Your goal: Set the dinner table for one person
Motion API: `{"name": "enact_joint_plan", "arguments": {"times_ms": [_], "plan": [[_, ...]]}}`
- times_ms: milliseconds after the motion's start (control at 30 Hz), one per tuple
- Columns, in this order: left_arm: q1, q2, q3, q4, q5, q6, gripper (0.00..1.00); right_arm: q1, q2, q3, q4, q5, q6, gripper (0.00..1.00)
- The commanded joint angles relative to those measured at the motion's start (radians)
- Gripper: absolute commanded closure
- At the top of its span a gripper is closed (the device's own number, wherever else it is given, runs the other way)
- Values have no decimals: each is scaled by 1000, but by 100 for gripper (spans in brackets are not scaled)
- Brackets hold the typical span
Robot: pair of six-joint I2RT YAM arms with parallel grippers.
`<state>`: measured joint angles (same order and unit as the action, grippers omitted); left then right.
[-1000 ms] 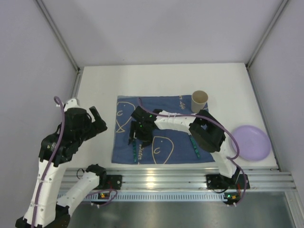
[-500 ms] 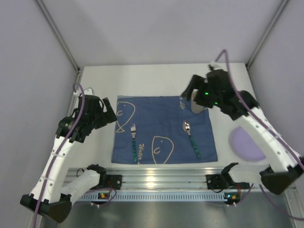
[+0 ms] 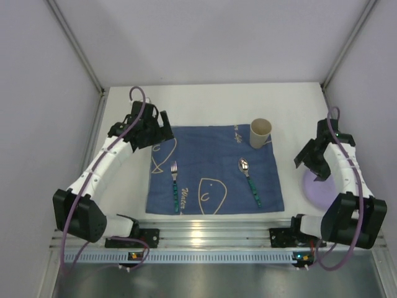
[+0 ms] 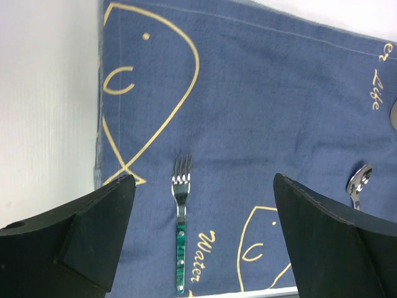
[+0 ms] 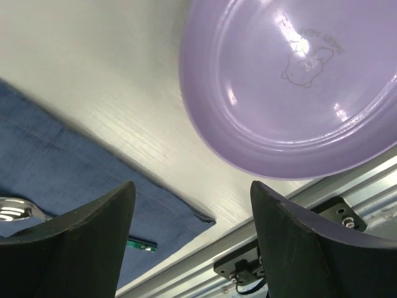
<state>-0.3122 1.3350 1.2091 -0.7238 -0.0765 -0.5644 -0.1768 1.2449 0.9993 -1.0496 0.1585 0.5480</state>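
Note:
On the white dinner table (image 3: 211, 102) lies a blue cloth (image 3: 214, 167) with a green-handled fork (image 3: 175, 185) on its left half and a matching spoon (image 3: 249, 180) on its right. A tan paper cup (image 3: 260, 132) stands upright at the cloth's far right corner. A purple plate (image 3: 319, 187) sits on the table right of the cloth, partly under my right arm. My left gripper (image 3: 162, 127) hovers open over the cloth's far left corner; in its wrist view the fork (image 4: 181, 230) lies between the fingers, far below. My right gripper (image 5: 192, 211) is open and empty above the plate's (image 5: 291, 87) left edge.
A silver metal rail (image 3: 217, 231) runs along the table's near edge, with both arm bases bolted to it. Grey walls close in the left, right and back sides. In the right wrist view the cloth's near right corner (image 5: 186, 214) ends just short of the rail (image 5: 298, 217).
My right arm left the cloth, passed the cup and now hangs over the purple plate. My left arm swung from the table's left side to the cloth's far left corner.

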Motion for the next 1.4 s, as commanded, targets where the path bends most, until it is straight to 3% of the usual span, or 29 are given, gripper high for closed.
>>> {"name": "enact_joint_plan", "arguments": {"times_ms": [0,33,267,400,500,600,633,667,900,1033,1233,1367], "plan": [[-2,35,64,103,40,60,2,-85,63,-19,82,-48,-20,26],[-2,47,67,106,41,67,2,-92,79,-22,115,-54,-17,32],[-1,142,110,123,61,103,2,-93,284,-41,229,-70,-14,49],[2,174,135,116,61,113,2,-92,366,-36,269,-30,-26,69],[7,182,139,116,55,124,2,-92,402,-16,266,7,-40,70],[15,188,139,110,52,130,2,-93,413,1,266,22,-54,81],[18,190,141,107,52,132,2,-93,415,12,261,24,-57,94],[18,194,142,104,52,132,2,-93,415,16,263,24,-65,99],[18,199,164,96,72,110,2,-90,329,125,198,15,-76,100],[18,182,175,84,70,97,2,-64,242,272,136,9,-69,100],[18,118,198,5,1,83,2,169,163,543,5,160,-48,100],[18,43,185,-43,-12,60,2,509,148,673,-56,295,9,100]]}}
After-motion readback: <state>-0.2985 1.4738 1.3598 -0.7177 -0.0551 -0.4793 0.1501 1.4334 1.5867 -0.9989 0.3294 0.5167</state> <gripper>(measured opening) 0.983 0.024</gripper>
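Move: The purple plate's middle lies about 10 cm to the right of the right hand, some 3 cm back and 10 cm below, its near rim almost under the fingers. From this hand the cup stands roughly 13 cm ahead and 15 cm left, 6 cm lower; the spoon lies about 17 cm left, 2 cm back and 11 cm lower. From the left hand the plate is some 59 cm right and 14 cm back, 18 cm below. Sinking about 9 cm with a slight shift forward and right, the right hand closes its open fingers on the plate's rim on the cup side and pinches it. It then lifts about 25 cm, swinging forward and later left towards the cup as the fingers tip up to point more forward. The left hand, open and empty, edges some 4 cm forward above the mat. ##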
